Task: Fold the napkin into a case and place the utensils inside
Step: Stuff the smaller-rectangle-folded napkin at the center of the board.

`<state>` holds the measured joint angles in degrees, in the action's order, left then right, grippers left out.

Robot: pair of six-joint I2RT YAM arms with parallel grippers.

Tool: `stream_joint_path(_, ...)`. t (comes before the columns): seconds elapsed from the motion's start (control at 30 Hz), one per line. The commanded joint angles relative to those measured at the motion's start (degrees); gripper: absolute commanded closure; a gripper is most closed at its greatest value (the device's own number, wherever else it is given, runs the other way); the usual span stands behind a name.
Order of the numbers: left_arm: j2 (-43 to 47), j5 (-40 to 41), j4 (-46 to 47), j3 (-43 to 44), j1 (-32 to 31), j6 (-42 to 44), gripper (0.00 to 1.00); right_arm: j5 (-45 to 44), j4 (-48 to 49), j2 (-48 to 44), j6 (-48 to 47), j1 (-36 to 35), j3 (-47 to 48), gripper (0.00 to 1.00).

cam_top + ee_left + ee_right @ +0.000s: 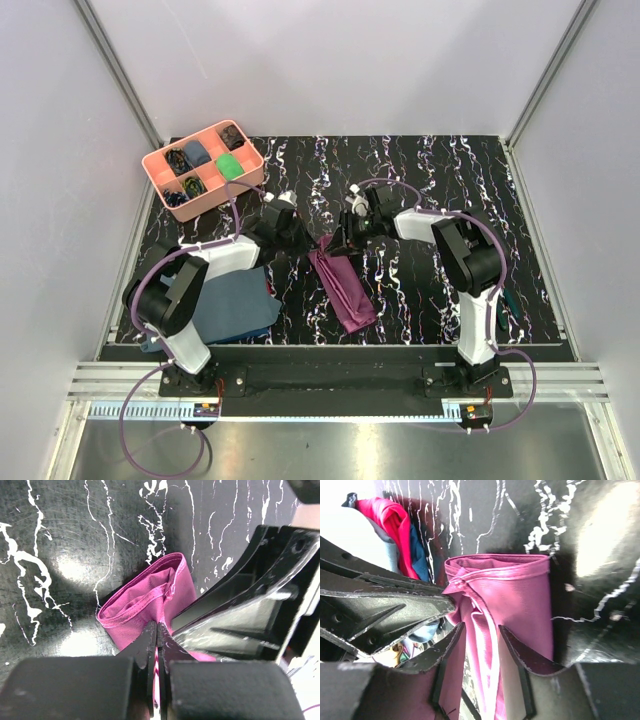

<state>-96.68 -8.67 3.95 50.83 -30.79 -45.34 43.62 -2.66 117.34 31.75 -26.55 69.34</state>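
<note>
The plum-purple napkin [346,287] lies folded into a narrow oblong case on the black marbled table, its far end lifted and gaping [142,600] [515,592]. My left gripper [318,243] [157,626] is shut on the left edge of that opening. My right gripper [344,238] [481,628] stands open at the same end, astride a loose fold of cloth without pinching it. The two grippers nearly touch; the right one's fingers [240,615] crowd the left wrist view. A speck of golden-orange and green [399,652], perhaps the utensils, shows beneath the left fingers [385,611].
A slate-blue cloth [235,305] lies under the left arm, with a small red cloth [390,520] at its edge. A pink compartment tray [160,180] of small items sits at the table's far left corner. Side walls fence the table.
</note>
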Motion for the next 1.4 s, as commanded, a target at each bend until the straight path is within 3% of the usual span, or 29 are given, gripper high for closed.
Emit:
stream_joint_path(0.0,2.6,-0.6,1.8,-0.6,-0.1,1.0,1.00,-0.4,-2.3,-2.5,-2.6,0.5,3.2,0.58)
stream_joint_path(0.53,2.0,-0.9,1.9,0.7,-0.2,0.5,1.00,-0.5,-2.6,5.4,-4.6,0.4,9.4,0.59)
stream_joint_path(0.73,1.2,-0.9,1.9,1.6,-0.4,0.3,1.00,-4.1,-2.8,5.1,-5.1,-0.3,9.1,0.62)
stream_joint_path(0.87,0.5,-0.2,1.5,1.6,-0.4,-0.4,1.00,-8.9,-3.6,3.4,-5.3,-1.7,7.7,0.56)
stream_joint_path(1.0,0.0,-0.4,2.0,1.5,-0.6,-1.1,1.00,-12.5,-3.4,3.8,-3.4,-3.2,7.6,0.57)
stream_joint_path(1.1,-0.2,-0.4,2.4,1.5,-0.6,-1.1,1.00,-14.4,-2.8,4.1,-2.8,-3.8,7.0,0.64)
stream_joint_path(1.2,-0.3,-0.6,2.6,1.6,-0.7,-1.1,1.00,-13.3,-0.1,4.4,-1.7,-3.8,6.0,0.83)
stream_joint_path(1.37,-0.3,0.0,2.1,1.7,-0.6,-0.6,1.00,-11.6,1.4,3.4,-2.0,-3.8,5.9,0.96)
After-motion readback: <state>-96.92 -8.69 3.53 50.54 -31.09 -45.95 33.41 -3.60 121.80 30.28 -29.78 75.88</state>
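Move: The napkin's folded far end lies just off the right hand's half-open fingers, about 2 cm ahead, 2 cm left and 2 cm below. From the left hand, whose shut fingertips already rest at that end, its middle is about 1 cm ahead, 2 cm right and 1 cm lower. From the right hand, the napkin's near end is some 16 cm back and 6 cm right; the grey cloths sit about 25 cm left and 13 cm back. The right fingers, half open until late on, close nearly shut at the end, pinching the seamed rim at the napkin's far end close beside the left fingertips. To get there the hand arcs about 3 cm forward, rising 2 cm before sinking roughly 3 cm, then edges left and a little lower, tilting about 10 degrees. The left hand stays put with its shut tips on the fold. ##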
